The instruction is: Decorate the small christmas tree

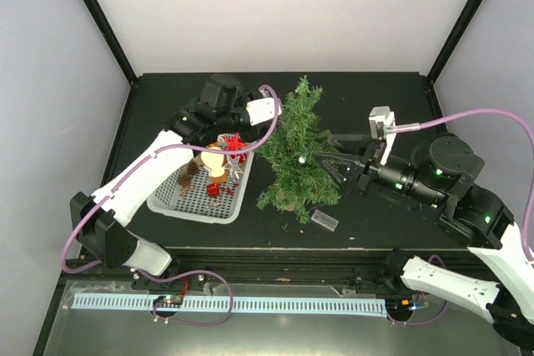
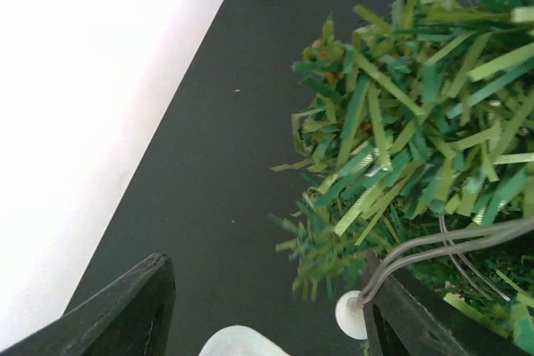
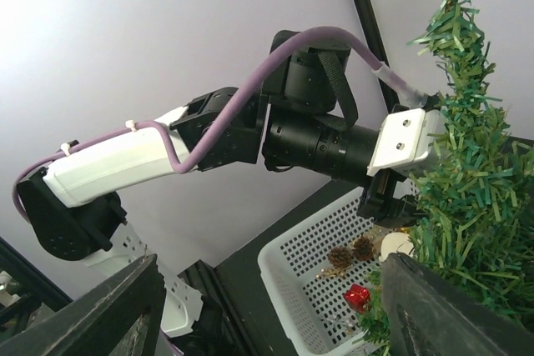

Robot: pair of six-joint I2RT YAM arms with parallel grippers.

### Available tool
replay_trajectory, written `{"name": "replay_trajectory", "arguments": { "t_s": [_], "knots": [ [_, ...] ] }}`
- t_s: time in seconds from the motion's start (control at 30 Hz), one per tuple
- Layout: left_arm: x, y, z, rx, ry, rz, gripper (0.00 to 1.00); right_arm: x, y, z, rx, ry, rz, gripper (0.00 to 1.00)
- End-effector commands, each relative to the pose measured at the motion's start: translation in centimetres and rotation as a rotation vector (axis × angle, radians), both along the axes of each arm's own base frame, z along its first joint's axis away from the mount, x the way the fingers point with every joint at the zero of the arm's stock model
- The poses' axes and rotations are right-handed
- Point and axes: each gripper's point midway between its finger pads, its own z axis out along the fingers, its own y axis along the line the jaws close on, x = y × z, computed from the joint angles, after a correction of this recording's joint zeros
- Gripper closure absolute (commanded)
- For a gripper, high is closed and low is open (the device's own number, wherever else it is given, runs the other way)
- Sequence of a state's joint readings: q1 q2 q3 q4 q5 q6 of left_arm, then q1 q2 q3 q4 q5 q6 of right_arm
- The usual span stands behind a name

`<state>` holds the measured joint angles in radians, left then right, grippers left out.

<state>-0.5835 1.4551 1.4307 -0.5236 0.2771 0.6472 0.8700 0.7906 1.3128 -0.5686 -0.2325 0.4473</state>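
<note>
The small christmas tree (image 1: 296, 156) stands upright in mid-table, dark green and bristly; a small white ball (image 1: 300, 158) sits among its branches. My left gripper (image 1: 279, 120) is pressed against the tree's upper left side, its tips partly hidden by needles. In the left wrist view it (image 2: 267, 318) is open, and a white ball ornament (image 2: 350, 315) hangs by a thin loop from the branches (image 2: 417, 122), right beside the right finger (image 2: 417, 323). My right gripper (image 1: 332, 158) is open at the tree's right side, with one finger against the foliage (image 3: 467, 206).
A white perforated basket (image 1: 171, 204) lies left of the tree, holding a cream ball (image 1: 214, 158), red ornaments (image 1: 234, 143), a red gift box (image 3: 357, 296) and pine cones (image 3: 350, 253). A small clear plastic piece (image 1: 325, 221) lies on the table in front of the tree.
</note>
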Motion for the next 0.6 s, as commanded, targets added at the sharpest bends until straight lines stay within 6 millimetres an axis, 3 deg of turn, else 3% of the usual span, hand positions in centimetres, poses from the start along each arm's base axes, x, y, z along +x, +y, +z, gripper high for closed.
{"name": "replay_trajectory", "arguments": {
  "t_s": [0.0, 0.13, 0.3, 0.47, 0.57],
  "knots": [
    [-0.2, 0.5, 1.1, -0.025, -0.014, 0.019, 0.35, 0.0, -0.6, 0.3, 0.01, -0.025, -0.026, 0.28],
    [0.4, 1.6, 1.5, -0.03, -0.019, 0.075, 0.18, 0.0, -0.8, 0.1, 0.013, -0.027, -0.035, 0.28],
    [1.6, 4.3, 3.4, -0.074, -0.033, 0.175, 0.02, 0.2, -1.0, -0.5, 0.007, -0.025, -0.05, 0.28],
    [2.3, 7.9, 5.1, -0.126, -0.038, 0.258, 0.01, 0.6, -1.3, -1.2, -0.015, -0.024, -0.08, 0.28],
    [1.7, 9.5, 5.7, -0.156, -0.032, 0.265, 0.01, 0.8, -1.5, -1.7, -0.027, -0.023, -0.093, 0.28]
  ]
}}
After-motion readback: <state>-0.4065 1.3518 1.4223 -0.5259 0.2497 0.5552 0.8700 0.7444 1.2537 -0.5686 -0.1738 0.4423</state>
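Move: The white bulb at the free end of the light string sits by the left gripper's rear finger, some 2 cm back, 2 cm right and 2 cm below the hand point. The Christmas tree's middle is roughly 7 cm back and 6 cm right, 10 cm lower; the decoration basket lies about 14 cm left, 5 cm back, some 26 cm below. From the right hand the bulb is about 15 cm ahead, 12 cm left and 13 cm lower. Finish opening the already loosened left gripper to full width, barely moving at first, then draw it away from the tree: about 8 cm left, rising some 4 cm and going slightly forward, towards the far end of the basket. Swing the hand roughly 15 degrees counter-clockwise as it goes; the bulb stays close beside the rear finger, with the wire trailing back to the tree. ##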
